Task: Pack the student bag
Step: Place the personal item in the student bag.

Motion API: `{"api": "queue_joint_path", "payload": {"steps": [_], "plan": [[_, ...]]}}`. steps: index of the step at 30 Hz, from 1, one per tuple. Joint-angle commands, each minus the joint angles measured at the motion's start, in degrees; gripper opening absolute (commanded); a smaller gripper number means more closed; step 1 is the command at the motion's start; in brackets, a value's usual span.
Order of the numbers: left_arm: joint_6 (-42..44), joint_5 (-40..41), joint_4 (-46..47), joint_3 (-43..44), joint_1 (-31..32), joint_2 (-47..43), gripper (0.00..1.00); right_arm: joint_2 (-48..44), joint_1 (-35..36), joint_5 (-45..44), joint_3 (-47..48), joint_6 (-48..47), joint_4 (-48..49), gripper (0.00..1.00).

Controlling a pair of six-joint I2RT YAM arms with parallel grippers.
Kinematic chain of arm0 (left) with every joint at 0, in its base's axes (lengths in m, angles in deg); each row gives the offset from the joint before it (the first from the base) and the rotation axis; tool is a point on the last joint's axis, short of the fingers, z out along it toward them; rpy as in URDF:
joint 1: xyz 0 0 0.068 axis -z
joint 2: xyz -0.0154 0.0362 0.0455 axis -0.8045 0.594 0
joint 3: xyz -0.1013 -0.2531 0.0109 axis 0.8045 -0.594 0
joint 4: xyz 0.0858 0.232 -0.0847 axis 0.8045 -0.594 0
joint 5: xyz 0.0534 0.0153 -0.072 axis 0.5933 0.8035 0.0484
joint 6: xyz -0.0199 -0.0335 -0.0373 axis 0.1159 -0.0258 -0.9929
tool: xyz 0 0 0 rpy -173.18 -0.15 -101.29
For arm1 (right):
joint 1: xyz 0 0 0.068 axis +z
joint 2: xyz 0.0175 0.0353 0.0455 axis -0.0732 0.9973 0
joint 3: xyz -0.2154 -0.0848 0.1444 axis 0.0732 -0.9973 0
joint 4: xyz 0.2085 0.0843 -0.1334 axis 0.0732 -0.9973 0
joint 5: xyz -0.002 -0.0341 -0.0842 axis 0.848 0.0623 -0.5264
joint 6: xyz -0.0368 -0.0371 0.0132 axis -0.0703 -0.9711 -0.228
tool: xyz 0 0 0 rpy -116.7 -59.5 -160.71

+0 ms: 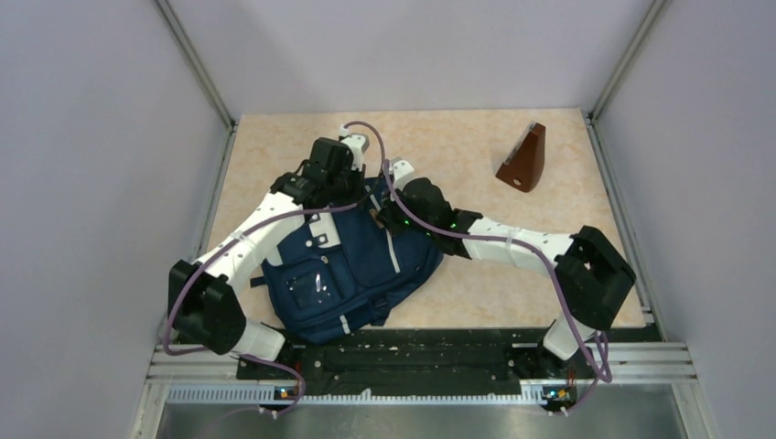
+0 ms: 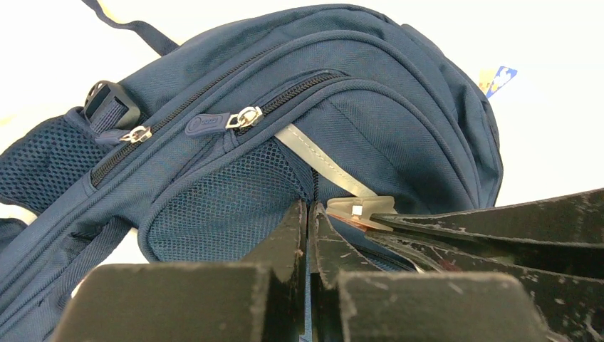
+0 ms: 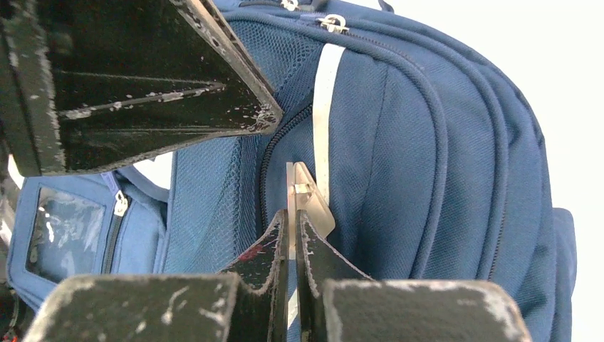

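The student bag [image 1: 348,265], a navy backpack with grey stripes, lies flat on the table between the arms. My left gripper [image 1: 364,190] is at its far end. In the left wrist view the left gripper [image 2: 310,206] is shut on a thin fold of the bag's fabric beside the mesh pocket [image 2: 228,206]. My right gripper [image 1: 389,212] meets it from the right. In the right wrist view the right gripper [image 3: 293,214] is shut on a translucent zipper pull tab [image 3: 308,194] next to a grey stripe [image 3: 326,107]. The zipper [image 3: 267,167] there is closed.
A brown wedge-shaped object [image 1: 523,160] stands at the back right of the beige table [image 1: 476,274]. Grey walls close in the left, right and far sides. Two more zipper pulls [image 2: 244,117] sit higher on the bag, and a clear window pocket [image 3: 60,231] faces the front.
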Motion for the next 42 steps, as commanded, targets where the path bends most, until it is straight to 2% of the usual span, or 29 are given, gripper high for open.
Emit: {"api": "queue_joint_path", "payload": {"steps": [1, 9, 16, 23, 28, 37, 42], "plan": [[1.2, -4.1, 3.7, 0.0, 0.1, -5.1, 0.0, 1.6, -1.8, 5.6, 1.5, 2.7, -2.8, 0.0], [1.1, -6.8, 4.5, -0.4, 0.1, -5.3, 0.0, 2.3, -4.2, 18.6, -2.8, 7.8, 5.0, 0.0], [1.1, -6.5, 4.6, -0.5, 0.2, -5.3, 0.0, 4.0, -4.1, 21.9, -1.0, 7.7, 5.7, 0.0], [1.0, -4.8, 4.4, -0.4, 0.1, -5.0, 0.0, 0.7, -4.2, 18.8, -1.9, 5.7, 4.2, 0.23], [0.7, -3.3, 4.1, -0.4, 0.1, -4.9, 0.0, -2.8, -4.2, 16.9, -3.1, 4.5, 3.2, 0.36], [0.3, -2.1, 3.9, -0.3, -0.5, -4.8, 0.0, -11.3, -4.3, 11.7, -5.4, 2.6, -3.0, 0.54], [0.2, -1.5, 3.8, -0.2, -0.8, -4.6, 0.0, -17.7, -7.3, 6.6, -8.4, 3.5, -9.1, 0.57]]}}
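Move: The right gripper already holds the personal item, a small orange triangle. The zipped pocket opening it is meant for lies about 3 cm back, 2 cm left and 3 cm below that hand. The left fingertips, pinching the pocket's edge, are some 5 cm ahead and 3 cm left of the right hand. The grey strip's middle is about 3 cm back and 2 cm right, the white patch 13 cm left and 3 cm back. From the left hand the opening is 7 cm back, neither left nor right, and slightly lower. Keep the left fingers shut on the pocket's edge. Ease the right gripper down, back and slightly left, some 4 cm altogether, tipping it downward and turning it counter-clockwise, to tuck the orange triangle under the zip edge. There open the fingers to let go, and, still opening, draw them right and up about 5 cm each way, away from the opening. ##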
